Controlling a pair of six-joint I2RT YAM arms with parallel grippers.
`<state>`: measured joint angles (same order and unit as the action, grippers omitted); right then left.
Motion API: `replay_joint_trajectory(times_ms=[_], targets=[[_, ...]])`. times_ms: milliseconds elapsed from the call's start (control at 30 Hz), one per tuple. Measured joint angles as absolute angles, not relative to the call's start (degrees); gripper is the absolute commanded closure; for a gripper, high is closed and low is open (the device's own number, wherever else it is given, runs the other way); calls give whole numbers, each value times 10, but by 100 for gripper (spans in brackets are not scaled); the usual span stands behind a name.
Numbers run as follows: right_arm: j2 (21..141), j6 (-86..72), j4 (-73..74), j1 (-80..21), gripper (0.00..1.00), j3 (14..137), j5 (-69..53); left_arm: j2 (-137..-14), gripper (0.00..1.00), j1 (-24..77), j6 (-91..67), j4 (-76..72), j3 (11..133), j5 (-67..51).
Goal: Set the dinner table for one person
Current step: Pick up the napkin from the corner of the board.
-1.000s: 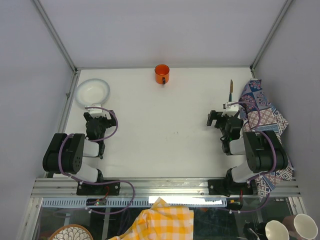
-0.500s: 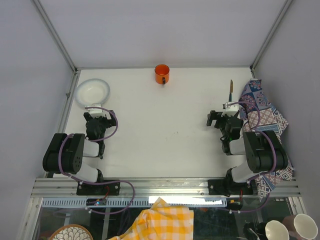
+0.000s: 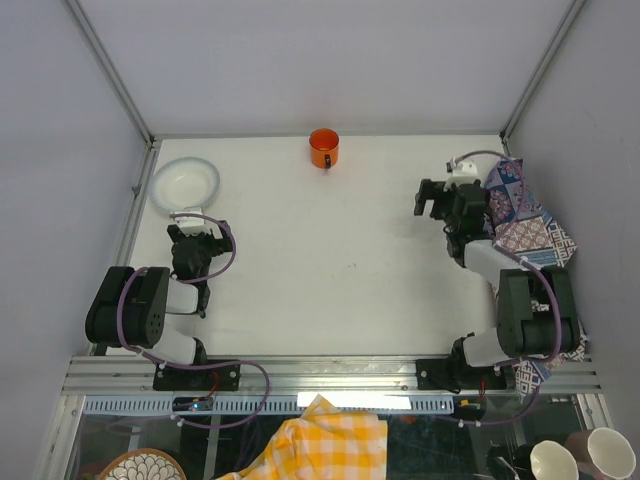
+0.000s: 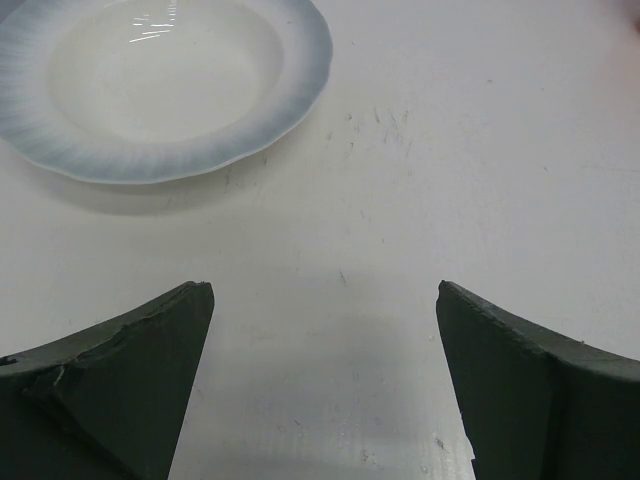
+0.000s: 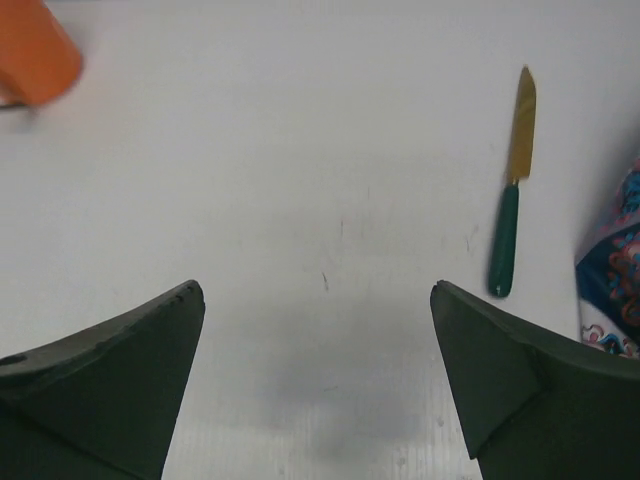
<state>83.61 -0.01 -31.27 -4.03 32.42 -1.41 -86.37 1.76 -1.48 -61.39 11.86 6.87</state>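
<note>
The dinner table (image 3: pixel 330 270) is a plain white top. A white plate with a pale blue rim (image 3: pixel 185 183) (image 4: pixel 160 85) lies at its far left. Just short of the plate, my left gripper (image 3: pixel 192 226) (image 4: pixel 323 288) hangs open over bare table. An orange cup (image 3: pixel 323 148) (image 5: pixel 35 55) stands at the far middle. A knife with a green handle and gold blade (image 5: pixel 513 190) lies ahead and right of my open right gripper (image 3: pixel 445 200) (image 5: pixel 315 287). In the top view the right arm hides the knife. Both grippers hold nothing.
A blue-and-purple patterned cloth (image 3: pixel 525 215) (image 5: pixel 615 270) lies along the right edge beside the right arm. Aluminium rails (image 3: pixel 330 372) edge the table. Below the near edge are a yellow checked cloth (image 3: pixel 330 440), a patterned bowl (image 3: pixel 140 466) and cups (image 3: pixel 555 462).
My right arm has reached toward the far side, carrying its open gripper up beside the cloth and over the knife's spot. The left arm has not moved.
</note>
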Motion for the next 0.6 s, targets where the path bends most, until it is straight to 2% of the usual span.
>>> replay_joint_trajectory(times_ms=[167,300,367,433,600], targets=[[792,-29,-116,-43,0,513,-16,-864,1,18,-15,-614,119,69],[804,-39,87,-47,0,714,-17,-864,1,18,-15,-614,119,69],[810,-42,146,-52,0,770,-17,-864,1,18,-15,-614,119,69],[808,-44,201,-55,0,798,-18,-864,1,18,-15,-614,119,69],[782,-47,284,-32,0,762,-19,-864,1,18,-15,-614,119,69]])
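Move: The patterned napkin's far end lies about 22 cm to the right hand's right and some 3 cm ahead, around 8 cm lower. The knife lies between them, roughly 10 cm right and 8 cm ahead of the hand. The orange mug stands about 27 cm to its left and 13 cm ahead. From the idle left hand, the napkin's far end is some 77 cm right and 8 cm ahead. Upward and fast, the right hand climbs about 20 cm clear above the board beside the knife, easing some 4 cm forward as it goes. It then turns back, drawing in by about as much and sinking around 4 cm while its fingers tip down some 10 degrees. They stay wide open and touch nothing. ##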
